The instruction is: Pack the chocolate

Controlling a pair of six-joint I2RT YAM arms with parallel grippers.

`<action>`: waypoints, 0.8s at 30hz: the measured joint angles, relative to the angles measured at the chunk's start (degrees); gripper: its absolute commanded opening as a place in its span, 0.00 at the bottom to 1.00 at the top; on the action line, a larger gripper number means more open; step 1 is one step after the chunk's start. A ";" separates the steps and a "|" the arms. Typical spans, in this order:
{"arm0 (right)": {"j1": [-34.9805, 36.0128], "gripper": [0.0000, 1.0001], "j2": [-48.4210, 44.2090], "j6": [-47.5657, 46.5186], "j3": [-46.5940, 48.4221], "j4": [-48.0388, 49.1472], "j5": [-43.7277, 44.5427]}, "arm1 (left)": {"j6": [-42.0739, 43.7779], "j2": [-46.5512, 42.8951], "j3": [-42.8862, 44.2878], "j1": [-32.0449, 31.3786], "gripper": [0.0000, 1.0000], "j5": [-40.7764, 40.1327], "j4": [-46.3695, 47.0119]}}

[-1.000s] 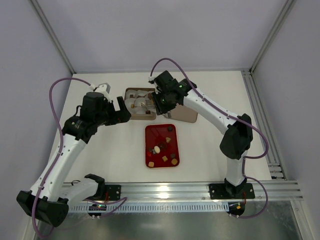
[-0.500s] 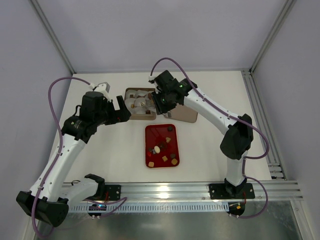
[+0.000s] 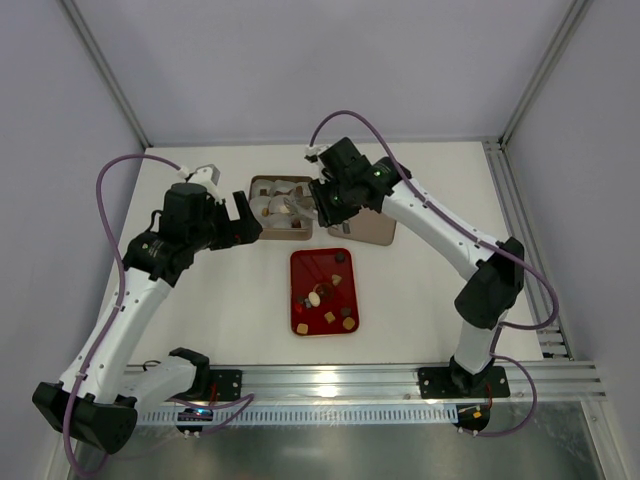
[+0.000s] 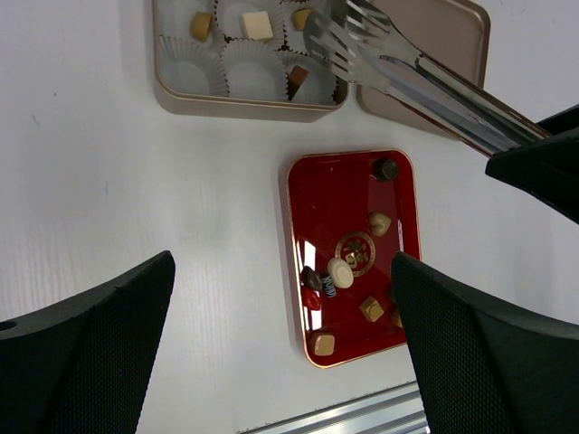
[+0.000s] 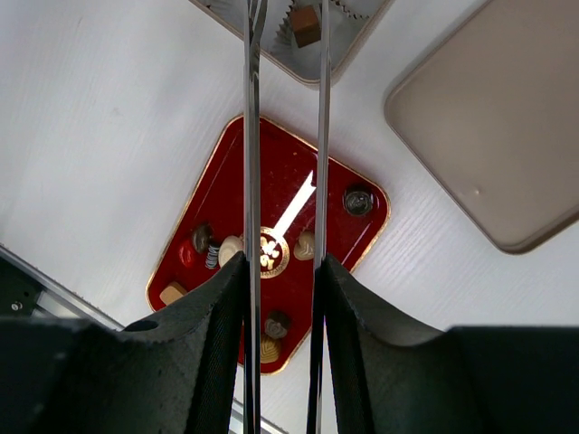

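Several small chocolates (image 3: 316,298) lie loose on the red tray (image 3: 312,265), brown, tan and cream (image 4: 340,272). A few more sit in white paper cups in the tan box (image 4: 244,110), among them a brown square (image 5: 306,24). My right gripper (image 5: 285,271) is shut on metal tongs (image 5: 251,136), one arm against each finger. The tongs (image 4: 398,72) reach over the box's right end with nothing showing between their tips. My left gripper (image 4: 282,262) hangs open and empty, high over the table left of the tray (image 4: 330,208).
The box's flat tan lid (image 3: 365,232) lies right of the box (image 3: 256,200), behind the tray. An aluminium rail runs along the near table edge (image 4: 362,411). Frame posts stand at the back corners.
My right arm has shifted slightly back and to the right with the tongs, its elbow swinging outward. The left arm has not moved.
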 measured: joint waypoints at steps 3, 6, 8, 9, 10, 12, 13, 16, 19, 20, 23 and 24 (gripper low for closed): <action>-1.07 0.40 -2.73 0.17 -3.06 0.11 0.55 | -0.04 -0.02 0.00 0.00 1.00 0.31 0.00; -3.56 0.40 -6.12 0.55 -6.51 0.42 1.01 | -0.15 -0.02 0.00 0.00 1.00 0.59 0.00; -6.27 0.40 -9.25 1.03 -9.62 0.85 1.42 | -0.26 -0.13 0.00 0.00 1.00 1.07 0.00; -7.85 0.40 -10.75 1.33 -10.99 1.03 1.73 | -0.28 -0.17 0.00 0.02 1.00 1.29 0.00; -9.60 0.40 -12.31 1.66 -12.63 1.64 1.95 | -0.31 -0.28 0.00 0.00 1.00 1.51 0.02; -12.63 0.40 -15.06 2.19 -15.52 2.16 2.47 | -0.33 -0.52 0.00 0.00 1.00 1.92 0.02; -14.49 0.40 -16.44 2.60 -17.31 3.06 2.73 | -0.33 -0.68 0.00 0.00 1.00 2.05 0.02; -19.32 0.40 -19.54 3.48 -22.16 4.24 3.48 | -0.33 -1.16 0.00 0.02 1.00 2.51 0.02; -24.85 0.40 -21.27 4.55 -26.45 5.70 3.65 | -0.31 -1.38 0.00 0.02 1.00 3.19 0.02; -26.38 0.40 -21.59 4.79 -27.63 6.29 3.72 | -0.28 -1.40 0.00 0.02 1.00 3.41 0.02; -32.06 0.41 -21.97 5.99 -31.04 7.87 3.93 | -0.22 -1.40 0.00 0.00 1.00 3.91 0.02; -33.29 0.41 -21.97 6.21 -31.71 8.46 4.09 | -0.20 -1.40 0.00 0.02 1.00 4.04 0.02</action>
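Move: The bare table to the right of the lid, where the tongs held in the right gripper are going, lies some 27 cm to the right of that gripper, about 3 cm farther out and roughly 17 cm below. The chocolate box is about 10 cm ahead and 11 cm left, the tan lid about 9 cm ahead and 10 cm right, and the red tray about 11 cm straight back. From the left gripper the bare spot is about 42 cm right and 8 cm ahead. Keep the right gripper's hold on the empty tongs and swing them quickly away from the box, about 25 cm to the right, across the lid to the bare table beyond. Turn the hand some 40 degrees clockwise on the way, staying nearly level at first, then sinking about 5 cm in the second half. ##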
